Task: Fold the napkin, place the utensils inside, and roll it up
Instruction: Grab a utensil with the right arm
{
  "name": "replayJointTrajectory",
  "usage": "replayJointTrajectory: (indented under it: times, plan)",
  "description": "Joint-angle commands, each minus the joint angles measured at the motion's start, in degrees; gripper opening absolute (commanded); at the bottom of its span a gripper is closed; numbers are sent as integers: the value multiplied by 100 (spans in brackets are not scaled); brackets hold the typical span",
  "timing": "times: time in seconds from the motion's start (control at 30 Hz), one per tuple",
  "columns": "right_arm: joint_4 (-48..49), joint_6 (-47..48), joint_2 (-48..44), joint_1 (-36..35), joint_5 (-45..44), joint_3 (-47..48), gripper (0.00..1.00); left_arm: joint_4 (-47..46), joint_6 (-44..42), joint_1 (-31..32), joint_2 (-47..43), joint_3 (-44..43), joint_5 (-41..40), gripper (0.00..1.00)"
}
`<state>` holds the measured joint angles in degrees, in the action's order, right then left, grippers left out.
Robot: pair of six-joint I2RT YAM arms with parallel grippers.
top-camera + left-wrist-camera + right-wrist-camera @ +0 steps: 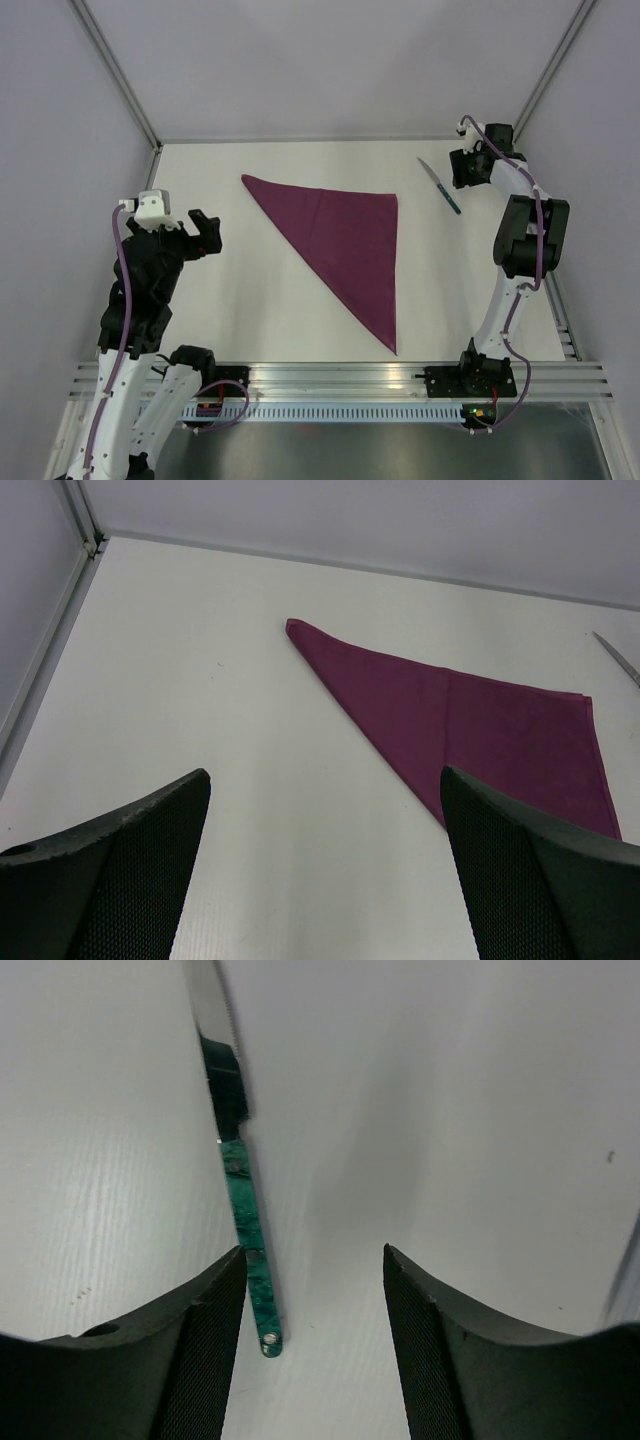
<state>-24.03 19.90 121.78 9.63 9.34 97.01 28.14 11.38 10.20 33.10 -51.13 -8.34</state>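
The plum-purple napkin (345,235) (480,730) lies flat mid-table, folded into a triangle. One of the utensils, a knife (440,187) with a silver blade and a green handle (245,1220), lies on the table at the back right. My right gripper (462,168) (314,1250) hovers open over the handle's end, which sits just inside the left finger (200,1340) and is not gripped. Left of the napkin, my left gripper (208,232) (325,772) stands open and empty, facing the cloth. The knife's tip (620,660) shows at the far right of the left wrist view.
Pale walls enclose the white table (240,300) on three sides, with metal posts (120,75) in the back corners. An aluminium rail (340,378) runs along the near edge by the arm bases.
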Motion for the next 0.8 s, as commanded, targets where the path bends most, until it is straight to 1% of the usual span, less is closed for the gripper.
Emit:
replayJointTrajectory:
  times: [0.0,0.23,0.47,0.7,0.73,0.77]
  plan:
    - [-119,172,83,-198,507,230,63,-160,-268,-18,-50,33,122,100]
    - [-356,286,469,-189,568,520,63,-160,-268,-26,-32,33,104,100]
    - [-576,462,830,-207,718,863,60,-151,-268,-18,3,42,87,100]
    - [-594,550,1014,-268,499,881,59,-151,-276,-26,47,33,69,100]
    - [-594,559,1032,-295,455,881,58,-142,-276,-18,47,33,69,100]
    - [-603,567,1050,-304,376,881,56,-142,-276,-26,47,33,60,100]
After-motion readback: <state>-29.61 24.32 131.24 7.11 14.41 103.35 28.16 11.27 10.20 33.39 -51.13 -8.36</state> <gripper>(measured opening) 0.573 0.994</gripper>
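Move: The knife lies on the table with its middle about 4 cm ahead of the right hand, 6 cm to its left and 7 cm below; its green handle slants back and right from there, and the handle's middle is roughly level with the hand and 4 cm to its left. The folded napkin's middle is some 36 cm left and 14 cm back. From the idle left hand, the knife's middle is about 32 cm ahead, 60 cm right and 30 cm below. Leftward first, about 3.5 cm, until above the knife's handle, then nearly straight down some 5 cm, the right hand brings its open fingers to either side of the green handle. On the way the wrist turns roughly 10 degrees counter-clockwise and tips a little further down; the fingers stay open, not yet pinching. ##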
